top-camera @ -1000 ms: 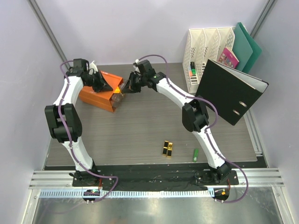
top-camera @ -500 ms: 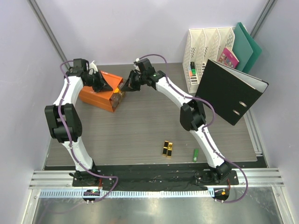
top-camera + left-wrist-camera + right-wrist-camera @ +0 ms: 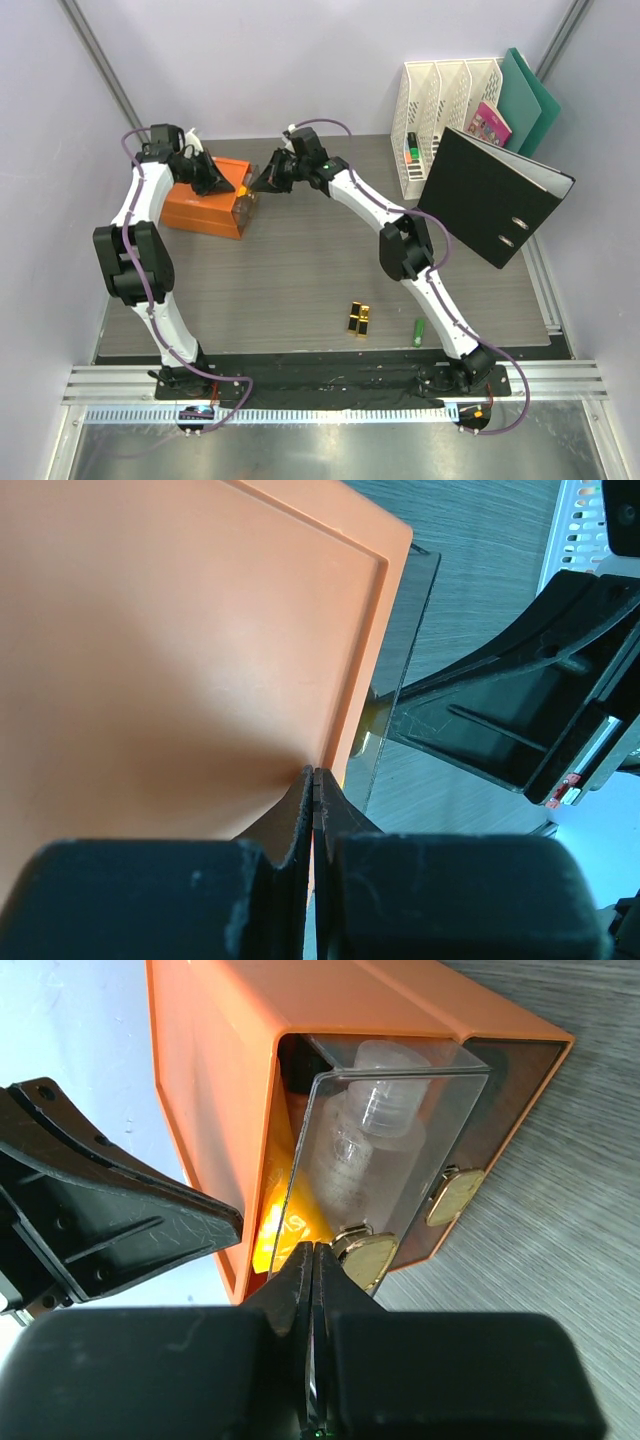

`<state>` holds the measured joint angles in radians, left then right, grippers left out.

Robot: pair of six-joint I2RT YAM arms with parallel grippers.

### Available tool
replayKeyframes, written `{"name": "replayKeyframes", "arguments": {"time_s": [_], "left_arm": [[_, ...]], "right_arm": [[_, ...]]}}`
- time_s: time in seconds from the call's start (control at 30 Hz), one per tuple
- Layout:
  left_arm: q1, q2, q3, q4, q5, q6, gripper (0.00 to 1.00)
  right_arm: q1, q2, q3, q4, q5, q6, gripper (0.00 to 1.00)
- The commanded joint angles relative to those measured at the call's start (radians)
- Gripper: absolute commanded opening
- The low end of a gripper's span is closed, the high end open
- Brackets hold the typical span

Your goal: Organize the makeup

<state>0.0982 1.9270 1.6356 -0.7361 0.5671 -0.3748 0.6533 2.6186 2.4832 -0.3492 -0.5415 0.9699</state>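
The orange box stands at the back left, and its clear top drawer sticks out a little. Inside that drawer lie a clear bottle and an orange-yellow tube. My right gripper is shut, with its tips against the drawer front beside a gold knob. My left gripper is shut and rests on the box's orange top. Two black-gold lipsticks and a small green tube lie near the front of the table.
A white file rack stands at the back right with a pink booklet and green folders. A black binder leans in front of it. The lower drawer has its own gold knob.
My right gripper has moved left and pushed the clear drawer most of the way into the box. The box has slid and turned slightly left, and the left gripper went with it.
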Motion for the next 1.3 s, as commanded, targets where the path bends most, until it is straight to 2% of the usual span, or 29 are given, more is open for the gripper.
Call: {"name": "replayKeyframes", "arguments": {"time_s": [0.0,0.57,0.73,0.9,1.0,1.27], "left_arm": [[-0.029,0.199,-0.126,-0.316,-0.266,0.111,0.00],[-0.032,0.196,-0.091,-0.341,-0.292,0.117,0.00],[-0.032,0.182,-0.082,-0.342,-0.302,0.114,0.00],[-0.034,0.171,-0.060,-0.336,-0.302,0.105,0.00],[-0.032,0.170,-0.051,-0.333,-0.299,0.100,0.00],[-0.034,0.178,-0.039,-0.342,-0.279,0.109,0.00]], "right_arm": [[0.069,0.044,0.036,0.153,0.038,0.041,0.04],[0.075,0.046,0.037,0.164,0.025,0.050,0.05],[0.051,-0.061,-0.107,0.176,0.077,0.015,0.03],[0.003,-0.187,-0.214,0.190,0.118,-0.008,0.09],[-0.017,-0.225,-0.265,0.194,0.107,-0.007,0.16],[-0.015,-0.235,-0.398,0.159,0.089,-0.003,0.30]]}}
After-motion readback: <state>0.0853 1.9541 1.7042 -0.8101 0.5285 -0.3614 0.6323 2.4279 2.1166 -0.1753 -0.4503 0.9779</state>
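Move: I already have my right hand's shut fingertips at the upper drawer's front, by its handle, about 1 cm to their left and 1 cm below. The lower drawer's handle is roughly 4 cm left and 6 cm down, the yellow tube some 3 cm left inside the upper drawer, and the orange box's middle about 12 cm left. From my left hand, on the box top, the upper handle is about 4 cm right, 1 cm ahead and 3 cm down. I push the upper drawer left with my right hand's shut fingertips, about 2 cm farther into the orange box, and hold there briefly. Then I draw that hand back right some 5 cm, clear of the drawer front, opening the fingers about a quarter on the way and turning slightly clockwise. My left hand stays put, its shut tips still resting on the box top near the front edge. ##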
